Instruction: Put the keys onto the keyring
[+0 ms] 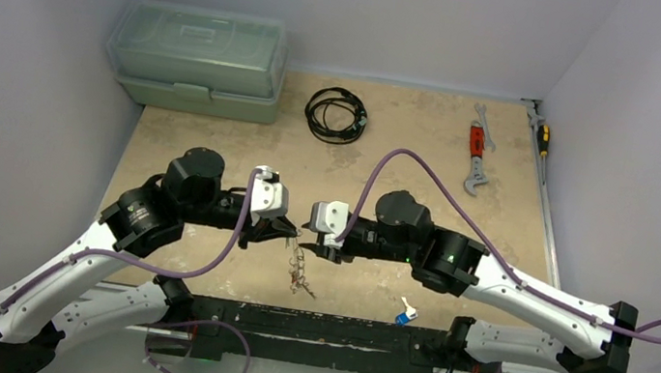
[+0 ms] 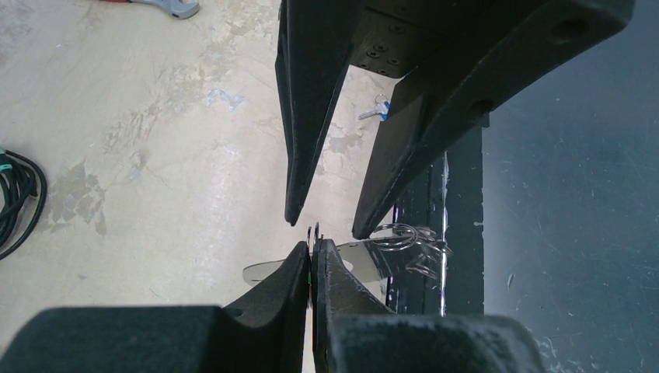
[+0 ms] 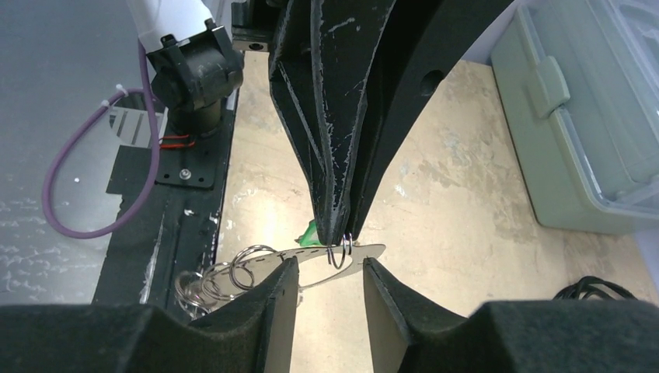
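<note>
The keyring [image 3: 371, 251], a silvery oval loop, hangs in the air between the two arms above the table's front edge. My left gripper [image 2: 313, 245] is shut on a green-headed key [image 3: 309, 231] and its small split ring [image 3: 339, 254], which sits at the loop. My right gripper [image 3: 330, 264] is open, its fingers [image 3: 284, 291] either side of the loop's end. Several small rings [image 3: 210, 280] hang from the loop's other end, seen as a dangling bunch [image 1: 298, 275] from above. A blue-headed key [image 1: 404, 312] lies on the table near the right arm's base.
A pale green toolbox [image 1: 196, 60] stands at the back left. A black cable coil [image 1: 337, 114] lies at the back middle, and a red-handled wrench [image 1: 478, 154] and a screwdriver [image 1: 541, 138] at the back right. The black base rail [image 1: 317, 326] runs along the near edge.
</note>
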`<state>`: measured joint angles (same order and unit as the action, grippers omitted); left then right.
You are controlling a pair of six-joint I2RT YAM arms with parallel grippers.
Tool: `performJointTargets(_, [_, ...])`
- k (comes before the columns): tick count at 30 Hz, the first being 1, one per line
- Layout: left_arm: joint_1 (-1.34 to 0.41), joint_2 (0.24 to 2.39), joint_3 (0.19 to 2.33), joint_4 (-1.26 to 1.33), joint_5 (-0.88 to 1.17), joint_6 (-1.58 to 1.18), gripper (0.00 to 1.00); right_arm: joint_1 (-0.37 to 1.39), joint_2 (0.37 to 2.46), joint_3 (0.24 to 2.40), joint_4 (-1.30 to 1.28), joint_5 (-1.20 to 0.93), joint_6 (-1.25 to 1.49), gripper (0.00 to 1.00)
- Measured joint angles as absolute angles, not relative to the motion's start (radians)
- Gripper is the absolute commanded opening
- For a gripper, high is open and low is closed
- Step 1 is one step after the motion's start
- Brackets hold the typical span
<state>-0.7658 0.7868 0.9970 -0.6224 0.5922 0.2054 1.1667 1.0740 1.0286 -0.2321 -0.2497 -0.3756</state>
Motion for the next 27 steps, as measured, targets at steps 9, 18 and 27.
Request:
performJointTargets(9, [-0.766, 0.787, 0.997, -0.62, 0.595, 0.205, 0.0, 1.167, 1.093, 1.029, -0.227, -0.234, -0.379, 0.31])
performJointTargets(18, [-0.766, 0.789, 0.997, -0.614, 0.595, 0.205, 0.0, 1.167, 1.107, 1.029, -0.211, -0.22, -0.385, 0.26])
performJointTargets(27, [-0.765, 0.792, 0.997, -0.615, 0.595, 0.206, 0.0, 1.167, 1.135, 1.029, -0.206, -0.207, -0.389, 0.0])
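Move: The small split ring, pinched in the left fingertips, sits about 1 cm ahead, 1 cm left and 2 cm below the right hand point, between its half-open fingers; from the left hand it is 1 cm to the right, at tip height. From the right hand, the flat metal plate hangs about 3 cm back, 1 cm left and 5 cm down, its loose rings about 7 cm back, 1 cm left and 7 cm down. The right hand eases down and forward with a little leftward reach, about 2 cm in all, sinking briefly, levelling off and then sinking again towards the free edge of the small ring, its fingers narrowing slowly on the way with hardly any wrist turn. At the end its fingers shut nearly completely and pinch the ring right beside the left fingertips, while the left hand stays put and keeps its own pinch on it. ##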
